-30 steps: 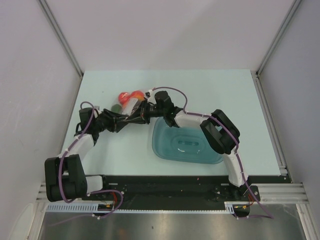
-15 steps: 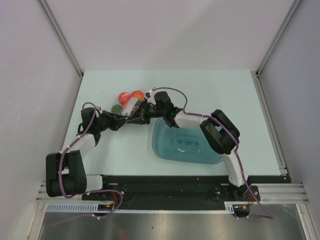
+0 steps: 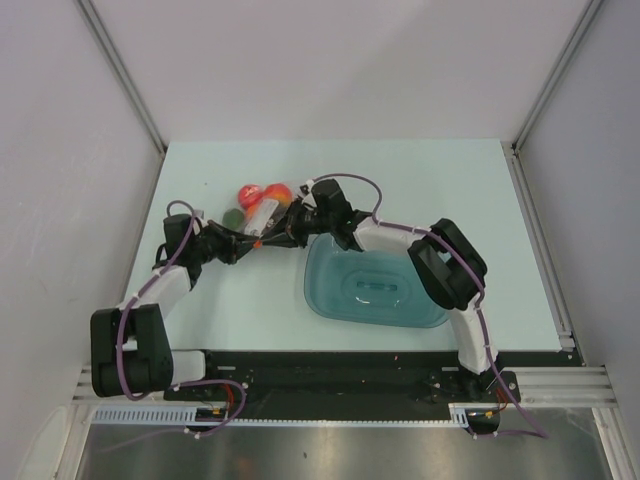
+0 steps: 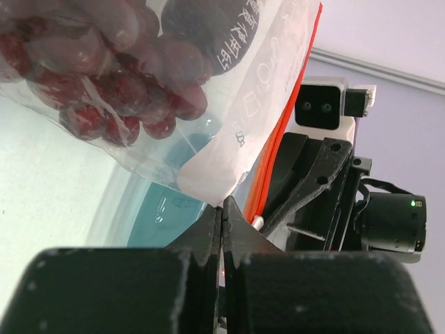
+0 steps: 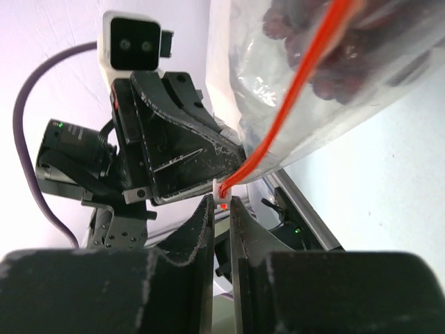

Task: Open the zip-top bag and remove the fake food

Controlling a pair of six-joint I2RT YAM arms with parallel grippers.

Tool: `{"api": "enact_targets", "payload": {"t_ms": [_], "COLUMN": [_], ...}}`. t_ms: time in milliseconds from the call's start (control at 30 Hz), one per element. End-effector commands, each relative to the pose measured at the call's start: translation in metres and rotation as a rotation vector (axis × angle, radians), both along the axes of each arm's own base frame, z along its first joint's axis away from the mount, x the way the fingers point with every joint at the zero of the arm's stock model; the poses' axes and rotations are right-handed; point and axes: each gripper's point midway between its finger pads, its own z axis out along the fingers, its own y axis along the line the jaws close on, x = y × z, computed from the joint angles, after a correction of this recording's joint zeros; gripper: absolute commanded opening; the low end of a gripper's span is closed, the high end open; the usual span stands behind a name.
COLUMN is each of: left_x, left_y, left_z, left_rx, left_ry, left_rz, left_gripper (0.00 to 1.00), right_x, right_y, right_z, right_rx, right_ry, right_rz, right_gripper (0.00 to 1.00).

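The zip-top bag (image 3: pixel 262 208) hangs between my two grippers above the table's left middle. Red round fruits (image 3: pixel 248 192) and an orange one (image 3: pixel 281 192) bulge at its far end. My left gripper (image 3: pixel 256 240) is shut on a white corner of the bag (image 4: pixel 208 163) below the dark-red grapes (image 4: pixel 118 90). My right gripper (image 3: pixel 288 226) is shut on the small white slider (image 5: pixel 224 189) at the end of the orange-red zip strip (image 5: pixel 295 90). The strip also shows in the left wrist view (image 4: pixel 295 104). The grippers face each other, almost touching.
A teal translucent tub (image 3: pixel 375 285) lies on the table just right of the grippers, under the right forearm; it also shows through the bag in the left wrist view (image 4: pixel 149 216). Grey walls and metal rails (image 3: pixel 535 220) border the table.
The left arm has moved a little to the right and the right wrist has shifted slightly right. The bag stays held between them and looks more stretched.
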Motion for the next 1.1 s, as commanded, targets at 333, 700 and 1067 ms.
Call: {"api": "enact_targets", "payload": {"t_ms": [333, 700, 1067], "left_x": [-0.007, -0.009, -0.005], "left_y": [0.010, 0.017, 0.023], "left_z": [0.013, 0.012, 0.013], "left_rx": [0.156, 0.165, 0.157], "left_ry": [-0.089, -0.076, -0.084], "left_rz": [-0.056, -0.037, -0.018], "left_gripper": [0.00, 0.00, 0.00], "right_x": [0.094, 0.169, 0.204], "right_y": [-0.075, -0.127, -0.136], "right_z": [0.027, 0.008, -0.001], "right_rx": [-0.022, -0.083, -0.112], "right_ry": [-0.061, -0.088, -0.050], "right_rz": [-0.245, -0.298, -0.283], "right_gripper": [0.00, 0.00, 0.30]}}
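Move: The right gripper holds the bag's white zip slider. Its goal, the far end of the orange zip, is about 16 cm ahead and 10 cm right at similar height. The orange-red fruit lies roughly 14 cm ahead and 4 cm right, the grapes 8 cm ahead and 3 cm right, both some 8 cm lower. From the left gripper, pinching the bag's near corner, the zip end is 16 cm ahead and 13 cm right. Keep the slider pinched in the right gripper and draw it forward and to the right along the orange zip, about 20 cm in all, nearly level, letting the wrist turn some 15 degrees clockwise. Keep the left fingers shut on the bag's near corner and ease it a couple of centimetres left and slightly back, against the pull. ##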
